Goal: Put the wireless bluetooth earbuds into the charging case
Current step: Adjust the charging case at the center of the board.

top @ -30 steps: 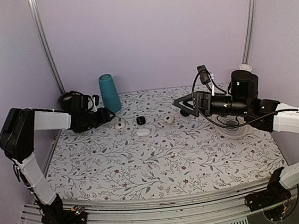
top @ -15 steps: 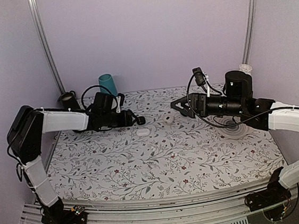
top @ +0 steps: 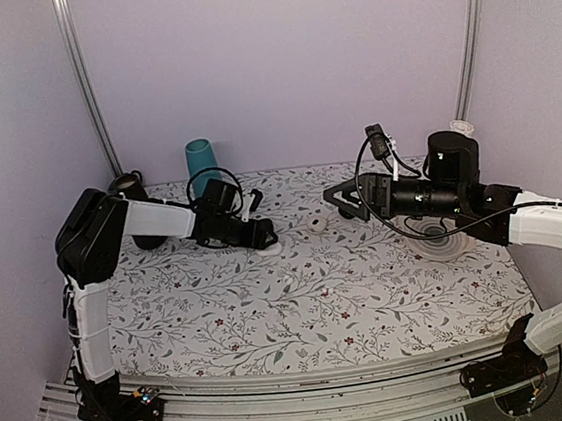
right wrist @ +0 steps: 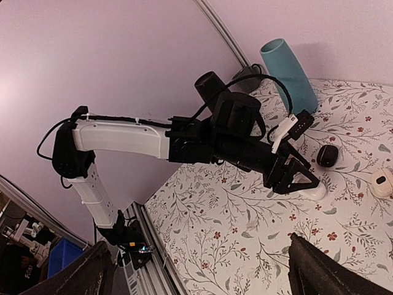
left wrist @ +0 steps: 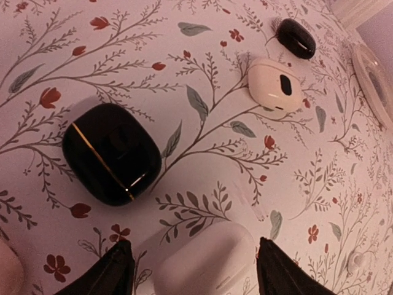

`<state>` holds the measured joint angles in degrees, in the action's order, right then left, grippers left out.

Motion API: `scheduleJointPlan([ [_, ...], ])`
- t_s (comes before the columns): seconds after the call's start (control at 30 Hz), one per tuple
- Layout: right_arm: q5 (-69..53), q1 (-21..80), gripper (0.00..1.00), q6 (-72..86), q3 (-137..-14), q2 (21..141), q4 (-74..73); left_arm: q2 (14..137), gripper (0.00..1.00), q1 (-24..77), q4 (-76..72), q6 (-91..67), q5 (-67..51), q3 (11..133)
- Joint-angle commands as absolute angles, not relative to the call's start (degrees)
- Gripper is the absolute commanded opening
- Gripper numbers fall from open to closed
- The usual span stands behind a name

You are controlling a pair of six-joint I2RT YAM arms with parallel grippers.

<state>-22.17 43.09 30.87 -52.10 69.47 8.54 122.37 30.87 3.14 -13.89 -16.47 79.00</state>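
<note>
The charging case (left wrist: 206, 264) is a glossy white pebble lying shut on the floral cloth. It sits at the bottom of the left wrist view between my left gripper's two dark fingertips (left wrist: 279, 273). My left gripper (left wrist: 195, 270) is open, with a gap on each side of the case. From above, that gripper (top: 265, 239) hangs over the case (top: 270, 249). My right gripper (top: 332, 197) stands open over the back right of the cloth, holding nothing. I cannot pick out the earbuds for sure. A tiny pale bump (left wrist: 358, 261) lies right of the case.
A black case (left wrist: 112, 153) lies just beyond the white one. Further off are a white round piece with a dark centre (left wrist: 275, 85) and a small black lump (left wrist: 296, 38). A teal cup (top: 201, 164) stands at the back left, and a clear round dish (top: 442, 229) lies under the right arm.
The left arm has swung right, from beside the teal cup to over the white case. The right arm has barely moved.
</note>
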Motion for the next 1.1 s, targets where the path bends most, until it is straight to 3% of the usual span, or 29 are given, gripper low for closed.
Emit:
scheduleJointPlan([
  [0.0,-22.05,42.83,0.99,31.51,-51.52,68.12,8.62,124.42,0.69,30.98,4.92,-9.92,-21.40,82.10],
  [0.23,-22.28,42.83,0.99,31.55,-51.50,68.20,8.64,125.85,0.69,30.98,5.92,-9.00,-27.12,83.14],
  [0.63,-22.67,42.81,0.99,31.66,-51.65,68.88,9.21,118.29,0.68,31.74,-0.86,-14.17,-33.23,71.56],
  [0.87,-24.14,42.83,0.99,32.34,-51.89,70.34,10.54,116.13,0.63,32.96,-1.30,-15.70,-25.20,68.03],
  [1.07,-24.18,42.88,0.99,32.34,-51.79,70.16,10.68,115.50,0.66,35.70,1.02,-18.54,-12.89,68.81],
])
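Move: The white pill-shaped charging case lies almost under my left fingertips, about 2 cm to the right and 3 cm below, long side running left to right. The black case is about 7 cm ahead and 1 cm to the right; the white square case is 6 cm ahead and 15 cm to the right. From my idle right hand, the pill-shaped case is roughly 19 cm ahead, 16 cm left and 30 cm below. With my left fingers still parted and slanting down at the white pill-shaped case, I slide about 2.5 cm to the right, twisting about 10 degrees clockwise. Then I draw back some 6 cm, easing left and about 1 cm down, pulling the case's near end round with a finger and leaving the black case behind. ##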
